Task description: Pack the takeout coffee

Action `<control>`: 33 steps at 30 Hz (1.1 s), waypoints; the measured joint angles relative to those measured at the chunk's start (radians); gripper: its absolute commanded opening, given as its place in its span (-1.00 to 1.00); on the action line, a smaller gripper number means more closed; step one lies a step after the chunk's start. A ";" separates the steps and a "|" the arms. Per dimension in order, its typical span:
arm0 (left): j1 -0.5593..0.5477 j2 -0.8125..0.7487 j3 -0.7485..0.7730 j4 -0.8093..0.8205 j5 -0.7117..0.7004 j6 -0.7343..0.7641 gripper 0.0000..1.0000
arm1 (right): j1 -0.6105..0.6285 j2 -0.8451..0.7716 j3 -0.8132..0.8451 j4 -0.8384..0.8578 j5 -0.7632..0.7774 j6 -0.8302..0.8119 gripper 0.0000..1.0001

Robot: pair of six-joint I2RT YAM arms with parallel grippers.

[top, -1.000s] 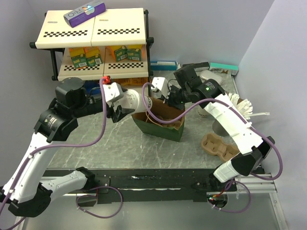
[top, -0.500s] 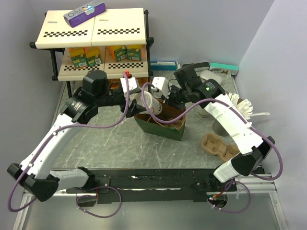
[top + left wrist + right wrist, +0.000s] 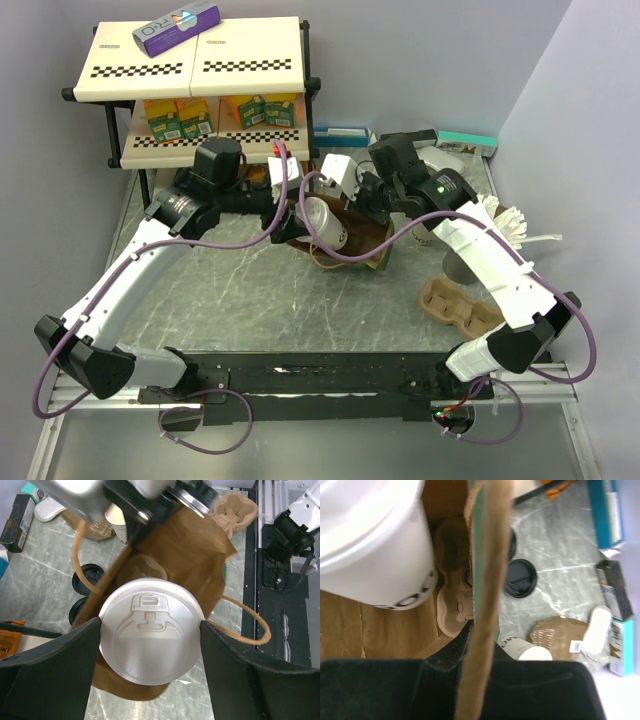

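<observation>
A white takeout coffee cup (image 3: 150, 632) with a white plastic lid sits between the two black fingers of my left gripper (image 3: 150, 645), which is shut on it. In the top view the cup (image 3: 326, 222) hangs tilted over the open mouth of a brown paper bag (image 3: 362, 252). My right gripper (image 3: 480, 652) is shut on the bag's rim (image 3: 487, 570), pinching the paper wall. The right wrist view shows the cup (image 3: 370, 540) inside the bag's opening, above a pulp cup tray (image 3: 452, 605) on the bag's floor.
Two black lids (image 3: 520, 577) lie on the marble table beside the bag, with another white cup (image 3: 527, 651) standing upright. A second pulp tray (image 3: 455, 305) sits at the right front. A tumbler of white sticks (image 3: 505, 225) and a shelf rack (image 3: 190, 70) stand behind.
My left arm swung right, carrying the cup from left of the bag to over its mouth. The bag has tilted and its mouth has been pulled wider by the right gripper.
</observation>
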 measured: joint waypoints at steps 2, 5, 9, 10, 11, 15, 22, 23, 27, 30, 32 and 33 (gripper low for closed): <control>0.000 -0.002 -0.002 -0.008 0.003 0.008 -0.99 | 0.000 -0.007 -0.005 0.021 0.024 0.000 -1.00; -0.002 -0.006 -0.015 -0.013 0.006 0.024 -0.99 | 0.000 -0.009 -0.004 0.045 0.044 0.009 -1.00; -0.018 -0.004 -0.031 -0.024 0.006 0.039 -0.99 | 0.000 -0.009 -0.003 0.050 0.051 0.019 -1.00; -0.024 -0.003 -0.033 -0.025 0.006 0.043 -0.99 | 0.001 -0.009 -0.003 0.050 0.051 0.023 -1.00; -0.031 -0.002 -0.036 -0.026 0.005 0.048 -0.99 | 0.001 -0.009 -0.003 0.050 0.052 0.024 -1.00; -0.077 0.006 -0.042 -0.031 -0.042 0.074 -0.99 | 0.005 -0.009 -0.003 0.050 0.059 0.037 -1.00; -0.196 0.004 -0.083 0.010 -0.219 0.140 -0.99 | 0.025 -0.029 -0.013 0.043 0.099 0.042 -1.00; -0.204 -0.001 -0.089 0.019 -0.240 0.145 -0.99 | 0.029 -0.039 -0.022 0.043 0.106 0.042 -1.00; -0.246 -0.039 -0.134 0.055 -0.336 0.172 -0.99 | 0.051 -0.101 -0.089 0.049 0.138 0.050 -1.00; -0.278 -0.075 -0.188 0.097 -0.399 0.192 -0.99 | 0.063 -0.129 -0.123 0.050 0.139 0.052 -1.00; -0.290 -0.102 -0.235 0.123 -0.424 0.214 -0.99 | 0.069 -0.131 -0.129 0.048 0.132 0.056 -1.00; -0.296 -0.111 -0.252 0.127 -0.431 0.222 -0.99 | 0.069 -0.131 -0.132 0.048 0.127 0.058 -1.00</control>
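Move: My left hand holds the lidded coffee cup, its base already tipped into the paper bag's mouth. The carrier on the bag's floor lies about 8 cm to this hand's right, 4 cm ahead and some 26 cm below. The middle of the bag mouth is roughly 7 cm right, level fore and aft, and 6 cm below; the two black lids lie beyond the bag, about 12 cm ahead and 11 cm right. From my right hand, which pinches the rim, the carrier is some 5 cm left, 2 cm back and 24 cm down. I lower the cup about 5 cm deeper into the bag towards the carrier with my left hand, easing it back and to the right by 2 to 3 cm each, while the wrist rolls and tips its fingers farther down, some 20 degrees in all; the fingers keep their hold. My right hand keeps the rim pinched, nudging it forward and up a centimetre, then drawing it back about 3 cm and slightly down. ##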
